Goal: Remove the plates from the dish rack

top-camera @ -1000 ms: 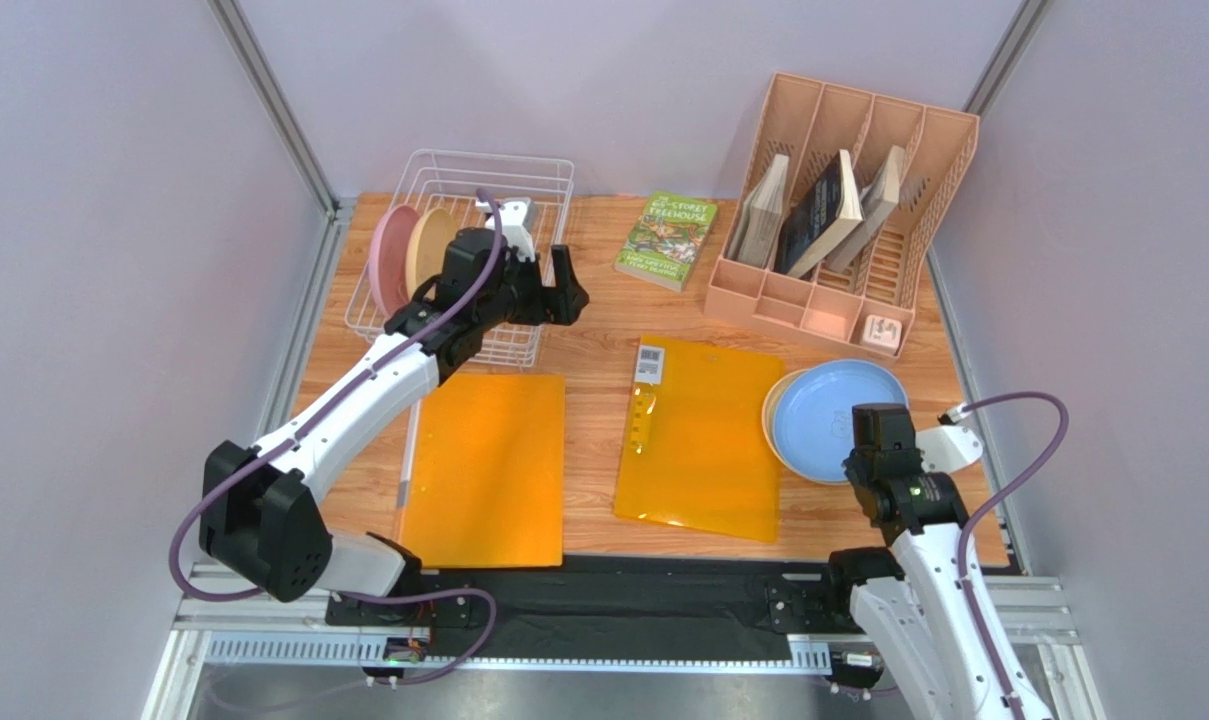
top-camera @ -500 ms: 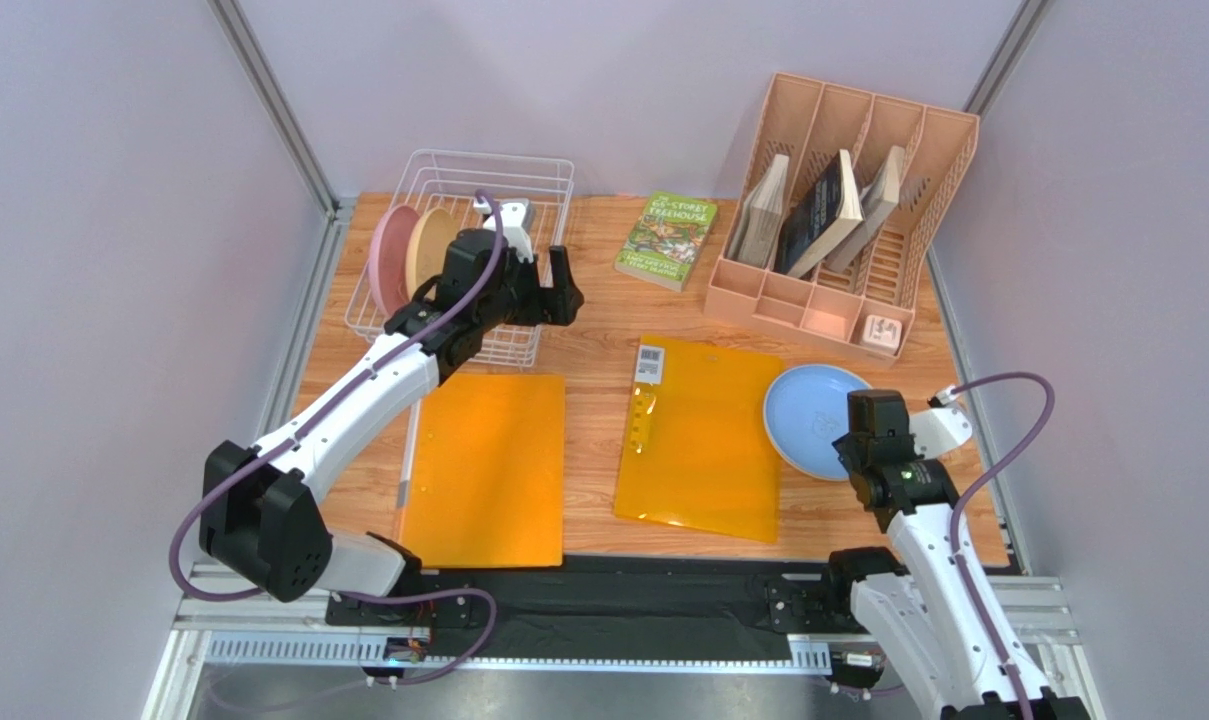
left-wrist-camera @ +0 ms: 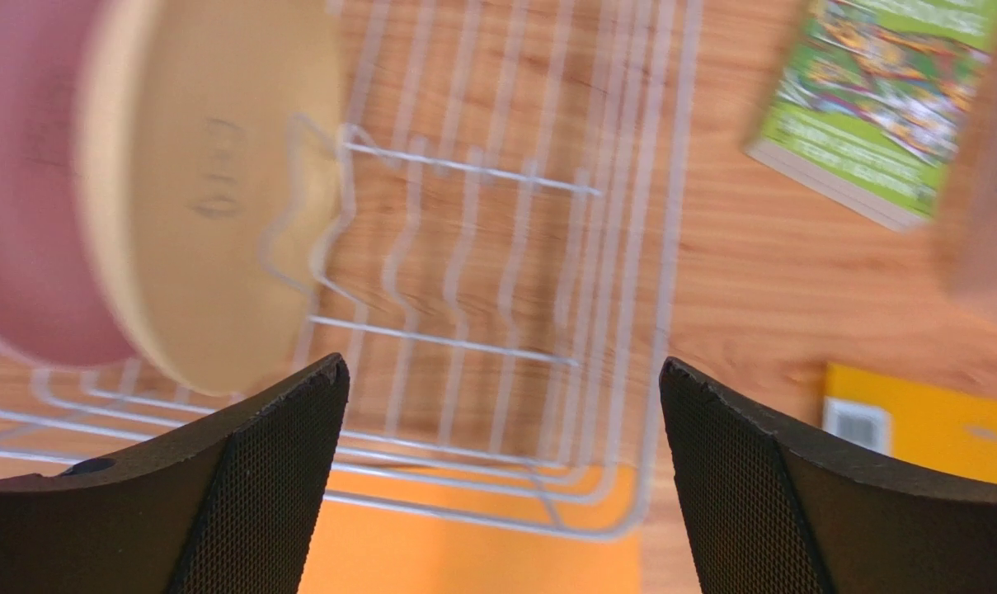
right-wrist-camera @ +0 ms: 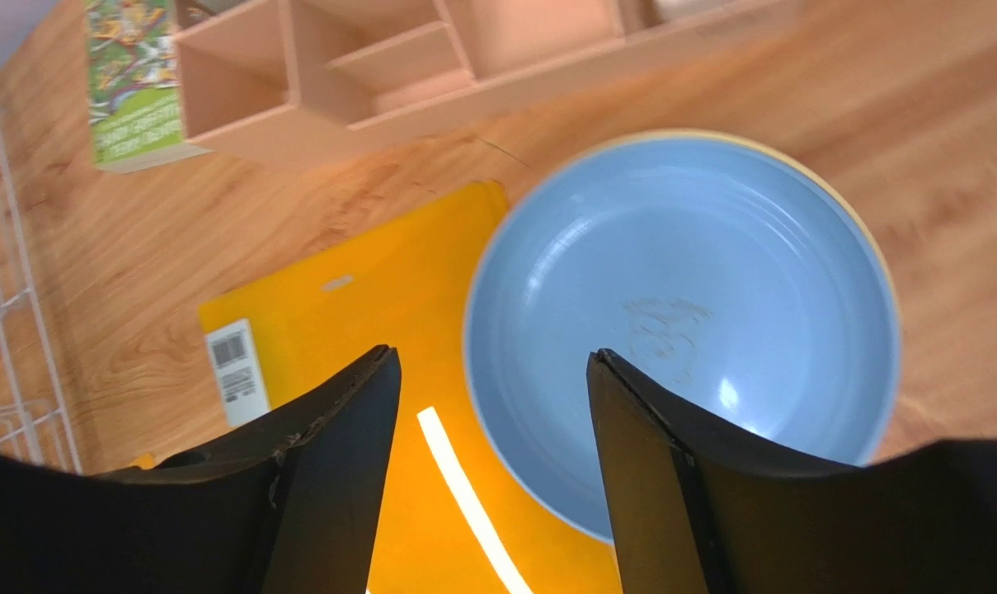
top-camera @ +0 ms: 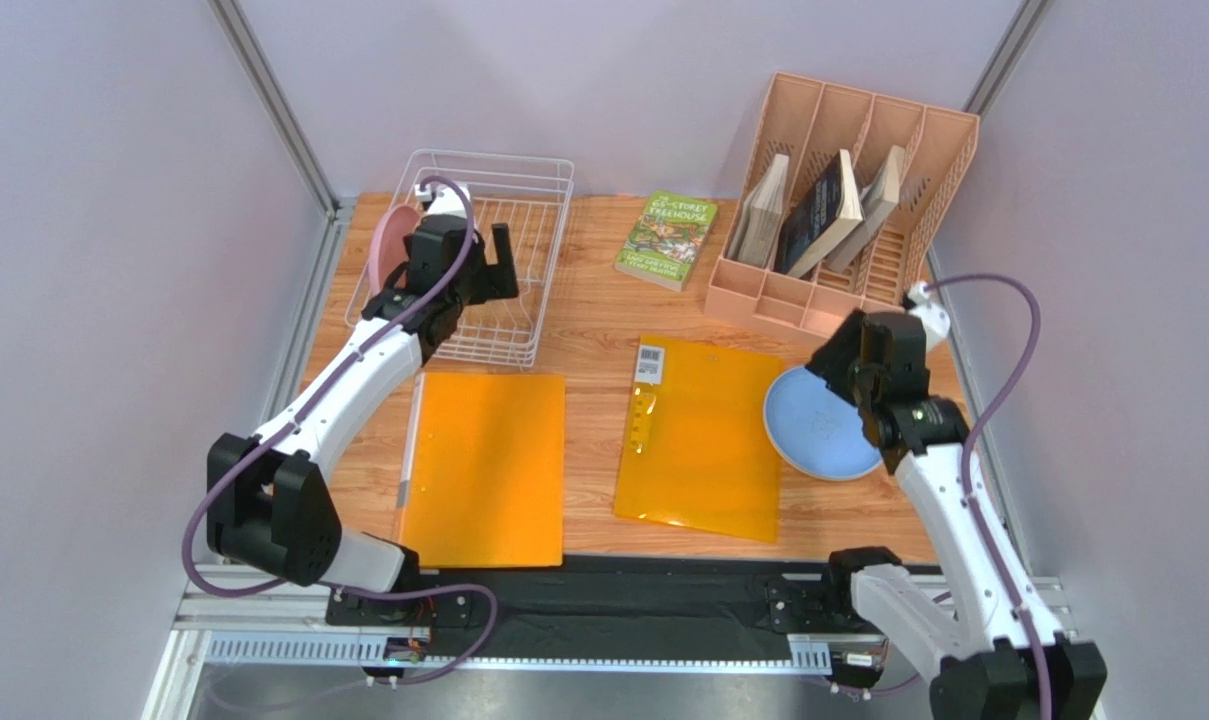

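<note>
The white wire dish rack (top-camera: 528,225) stands at the back left. A pink plate (top-camera: 388,240) and a cream-yellow plate stand upright in its left end; in the left wrist view the pink plate (left-wrist-camera: 20,210) is behind the cream one (left-wrist-camera: 206,186). My left gripper (top-camera: 457,282) hangs open and empty over the rack (left-wrist-camera: 503,186), just right of the plates (left-wrist-camera: 503,369). A light blue plate (top-camera: 818,432) lies flat at the right on a cream-yellow plate, whose rim (right-wrist-camera: 885,254) just shows. My right gripper (top-camera: 848,368) is open and empty above the blue plate's (right-wrist-camera: 701,322) left edge (right-wrist-camera: 493,357).
Two orange folders lie on the wooden table, one near left (top-camera: 486,465) and one in the middle (top-camera: 700,435). A green book (top-camera: 666,237) lies at the back. A peach slotted organizer with books (top-camera: 843,195) stands at the back right, close to the right arm.
My left gripper has moved left and back, from the rack's right edge to over its inside beside the plates. My right gripper has moved away from the near edge to above the blue plate.
</note>
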Motion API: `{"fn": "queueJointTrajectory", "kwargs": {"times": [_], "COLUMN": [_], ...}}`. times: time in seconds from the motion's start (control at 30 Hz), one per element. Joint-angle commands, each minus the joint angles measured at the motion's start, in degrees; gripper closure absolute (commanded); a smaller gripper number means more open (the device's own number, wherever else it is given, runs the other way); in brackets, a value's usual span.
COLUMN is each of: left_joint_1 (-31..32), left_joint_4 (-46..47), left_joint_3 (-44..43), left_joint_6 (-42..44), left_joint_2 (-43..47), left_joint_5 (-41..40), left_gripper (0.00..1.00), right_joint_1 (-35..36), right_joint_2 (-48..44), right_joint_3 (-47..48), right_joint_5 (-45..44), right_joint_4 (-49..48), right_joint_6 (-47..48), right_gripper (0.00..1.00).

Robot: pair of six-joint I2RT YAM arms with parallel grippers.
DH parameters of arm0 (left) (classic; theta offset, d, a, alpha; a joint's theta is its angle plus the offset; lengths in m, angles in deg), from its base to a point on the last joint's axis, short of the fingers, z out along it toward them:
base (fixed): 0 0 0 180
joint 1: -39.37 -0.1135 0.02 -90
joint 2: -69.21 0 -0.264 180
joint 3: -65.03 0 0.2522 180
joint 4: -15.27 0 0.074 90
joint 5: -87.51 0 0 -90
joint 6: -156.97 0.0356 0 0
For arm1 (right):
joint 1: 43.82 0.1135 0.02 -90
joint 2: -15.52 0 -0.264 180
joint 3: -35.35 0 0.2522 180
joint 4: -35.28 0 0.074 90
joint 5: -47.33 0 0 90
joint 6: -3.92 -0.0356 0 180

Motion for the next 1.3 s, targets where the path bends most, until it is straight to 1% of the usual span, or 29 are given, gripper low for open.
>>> {"fn": "queueJointTrajectory", "kwargs": {"times": [0.0, 0.07, 0.2, 0.27, 0.3, 0.33, 0.37, 0.5, 0.63, 0.67, 0.73, 0.8, 0.93, 0.97, 1.0, 1.07, 1.1, 1.13, 1.2, 1.23, 1.27], "left_joint_1": [-1.1, -1.3, -1.3, -1.4, -1.6, -2.0, -2.9, -4.8, -5.9, -6.5, -6.7, -6.7, -6.7, -6.7, -6.7, -6.7, -6.7, -6.7, -6.7, -6.7, -6.7], "left_joint_4": [5.9, 8.9, 14.1, 15.2, 15.1, 15.1, 15.0, 12.3, 13.1, 12.8, 12.6, 13.1, 13.8, 13.9, 14.0, 14.9, 15.2, 15.1, 15.1, 15.2, 15.0], "left_joint_3": [0.1, 0.0, -0.4, -0.7, -1.2, -1.4, -1.6, -3.1, -3.6, -3.9, -4.4, -4.4, -4.5, -4.5, -4.5, -4.0, -3.8, -3.8, -4.1, -4.2, -4.9], "left_joint_6": [7.2, 10.7, 16.3, 19.0, 19.4, 19.4, 19.1, 17.4, 16.9, 16.3, 15.6, 15.6, 15.1, 15.0, 14.7, 14.7, 14.7, 14.5, 14.6, 14.6, 15.0], "left_joint_2": [-0.6, -0.9, -1.8, -2.6, -3.5, -4.0, -4.5, -7.9, -11.0, -11.6, -12.9, -14.0, -15.1, -15.4, -15.5, -15.4, -15.3, -15.4, -15.6, -15.8, -16.1], "left_joint_5": [-13.2, -15.9, -23.3, -27.6, -28.4, -28.6, -28.2, -26.2, -26.6, -26.3, -26.6, -26.8, -26.2, -26.1, -26.1, -25.0, -24.7, -24.4, -24.4, -24.3, -24.4], "left_gripper": [0.02, 0.03, 0.03, 0.04, 0.04, 0.04, 0.04, 0.06, 0.08, 0.10, 0.12, 0.17, 0.33, 0.43, 0.50, 0.61, 0.64, 0.71, 0.82, 0.95, 1.00], "right_joint_1": [1.1, 1.3, 2.0, 2.1, 2.1, 2.2, 2.4, 2.5, 2.4, 2.4, 2.4, 2.5, 2.5, 2.4, 2.5, 2.5, 2.4, 2.5, 2.5, 2.5, 2.5], "right_joint_2": [9.9, 14.3, 19.1, 21.5, 22.2, 22.8, 23.8, 25.7, 27.2, 27.6, 28.6, 29.1, 29.7, 29.8, 30.0, 30.1, 30.0, 29.9, 29.8, 29.8, 29.8], "right_joint_3": [8.2, 9.8, 11.9, 12.6, 13.4, 13.7, 14.0, 15.1, 16.3, 16.4, 17.0, 17.5, 17.3, 17.1, 17.0, 17.0, 16.8, 16.6, 16.5, 16.4, 16.3], "right_joint_5": [8.4, 9.9, 12.3, 13.7, 13.8, 13.8, 16.0, 17.3, 18.3, 18.9, 19.3, 20.2, 20.4, 20.4, 20.3, 20.0, 19.9, 19.8, 19.8, 19.8, 19.8], "right_joint_4": [-6.8, -7.5, -9.6, -9.9, -10.2, -10.4, -10.5, -10.9, -11.4, -11.5, -11.4, -11.3, -11.5, -11.6, -11.6, -11.4, -11.4, -11.3, -11.3, -11.4, -11.4], "right_joint_6": [9.2, 10.3, 10.9, 11.1, 11.2, 11.2, 11.5, 12.0, 12.5, 12.6, 12.6, 12.4, 12.1, 12.1, 12.2, 12.3, 12.2, 12.1, 11.9, 11.9, 11.9], "right_gripper": [0.37, 0.37, 0.37, 0.37, 0.37, 0.37, 0.37, 0.37, 0.37, 0.37, 0.37, 0.37, 0.37, 0.37, 0.37, 0.37, 0.37, 0.37, 0.37, 0.37, 0.37]}}
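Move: The yellow plate stands in the dish rack, its middle about 13 cm ahead of the left hand, 11 cm to its left and 10 cm lower. The pink plate is 5 cm farther left; the rack's middle is some 11 cm ahead of the hand and 4 cm left. From the right hand the yellow plate lies roughly 24 cm ahead and 57 cm left, the blue plate about 5 cm back, 4 cm left and 13 cm below. The yellow plate's near rim is pinched by the left hand, which swings about 12 cm left and 6 cm forward, rising slightly before sinking over it, rolling its left side up and turning counter-clockwise while the wide-open fingers close. The empty right hand leaves the blue plate, going forward and left some 12 cm, fingers still part open. ##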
